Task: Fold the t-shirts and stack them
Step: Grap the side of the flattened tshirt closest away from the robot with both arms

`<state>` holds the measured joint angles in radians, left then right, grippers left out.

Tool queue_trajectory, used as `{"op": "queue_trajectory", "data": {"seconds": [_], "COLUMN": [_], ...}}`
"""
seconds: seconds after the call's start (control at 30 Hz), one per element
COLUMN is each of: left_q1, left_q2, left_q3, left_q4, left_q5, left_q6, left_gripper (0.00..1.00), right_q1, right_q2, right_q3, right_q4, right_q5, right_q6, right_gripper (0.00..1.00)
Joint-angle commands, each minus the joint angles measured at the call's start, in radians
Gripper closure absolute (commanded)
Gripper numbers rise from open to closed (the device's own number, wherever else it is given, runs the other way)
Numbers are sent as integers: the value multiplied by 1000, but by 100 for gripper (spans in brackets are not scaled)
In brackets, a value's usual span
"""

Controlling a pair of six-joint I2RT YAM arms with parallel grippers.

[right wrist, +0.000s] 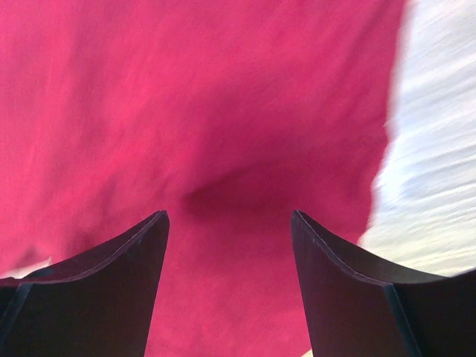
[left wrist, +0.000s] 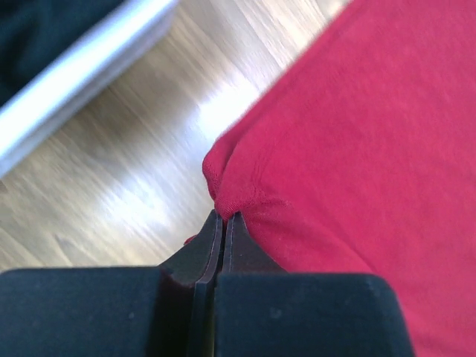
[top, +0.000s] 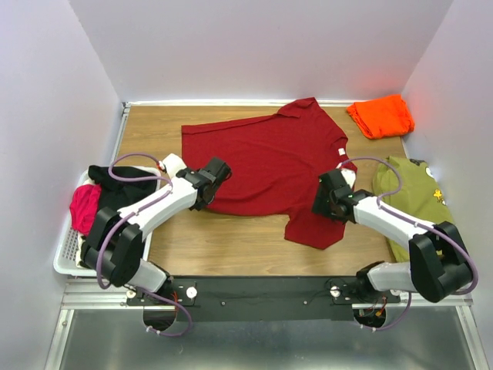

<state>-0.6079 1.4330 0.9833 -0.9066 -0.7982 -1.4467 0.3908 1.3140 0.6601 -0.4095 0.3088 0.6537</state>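
Observation:
A dark red t-shirt [top: 269, 162] lies spread out on the wooden table [top: 223, 247]. At its lower left edge, my left gripper [top: 222, 171] is shut on a pinched bit of the hem; in the left wrist view the fingertips [left wrist: 232, 223] press together on that red t-shirt [left wrist: 357, 149]. Over the shirt's right side, my right gripper [top: 323, 199] is open. In the right wrist view that right gripper [right wrist: 229, 216] hangs above the red cloth [right wrist: 223, 111] with nothing between its fingers. A folded bright orange t-shirt [top: 380, 116] sits at the back right corner.
An olive green shirt [top: 412, 196] lies at the right edge, beside the right arm. A white basket [top: 68, 258] holding black and pink clothes stands off the table's left side, and its rim [left wrist: 74, 74] shows in the left wrist view. Walls enclose three sides.

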Motion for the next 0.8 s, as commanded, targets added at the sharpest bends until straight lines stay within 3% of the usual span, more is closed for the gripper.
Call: {"op": "queue_trajectory", "data": {"seconds": [0.0,0.4,0.77], "left_q1": [59,178,192], "left_q2": [38,93,147], "left_q3": [11,23,34], "left_q4": [26,170,215], "left_q5": [-119,-104,-93], "left_q6": [49,154,190], "left_gripper": [100,100,100], "right_q1": [109,120,128], "right_q2": [-16,146,341], "right_q3": [-40,2,246], "right_q4": [-64,-26,96], "right_q5": [30,62,122], "right_q6": [118,130,-89], "right_gripper": [26,25,25]}}
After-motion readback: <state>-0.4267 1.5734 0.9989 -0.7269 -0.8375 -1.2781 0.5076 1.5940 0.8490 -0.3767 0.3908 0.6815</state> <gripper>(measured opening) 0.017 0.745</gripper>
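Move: The near sleeve of the red shirt, which the open right hand goes for, has its middle about 4 cm back and 4 cm left of that hand and 2 cm below. The collar tag is some 18 cm ahead of the hand and 5 cm to its right. The left hand still holds the near hem corner, raised; the far hem corner lies about 24 cm ahead, 4 cm left and 9 cm below, and the basket's middle some 26 cm left and 3 cm back. The near sleeve is met by the open right fingertips, which first dip back, left and down about 2 cm, then turn and press along the cloth about 6 cm forward, drifting left, rucking it up ahead of them without closing. Meanwhile the left hand keeps its pinch on the hem corner and carries it some 6 cm forward-left towards the basket side, sinking slightly late on. ##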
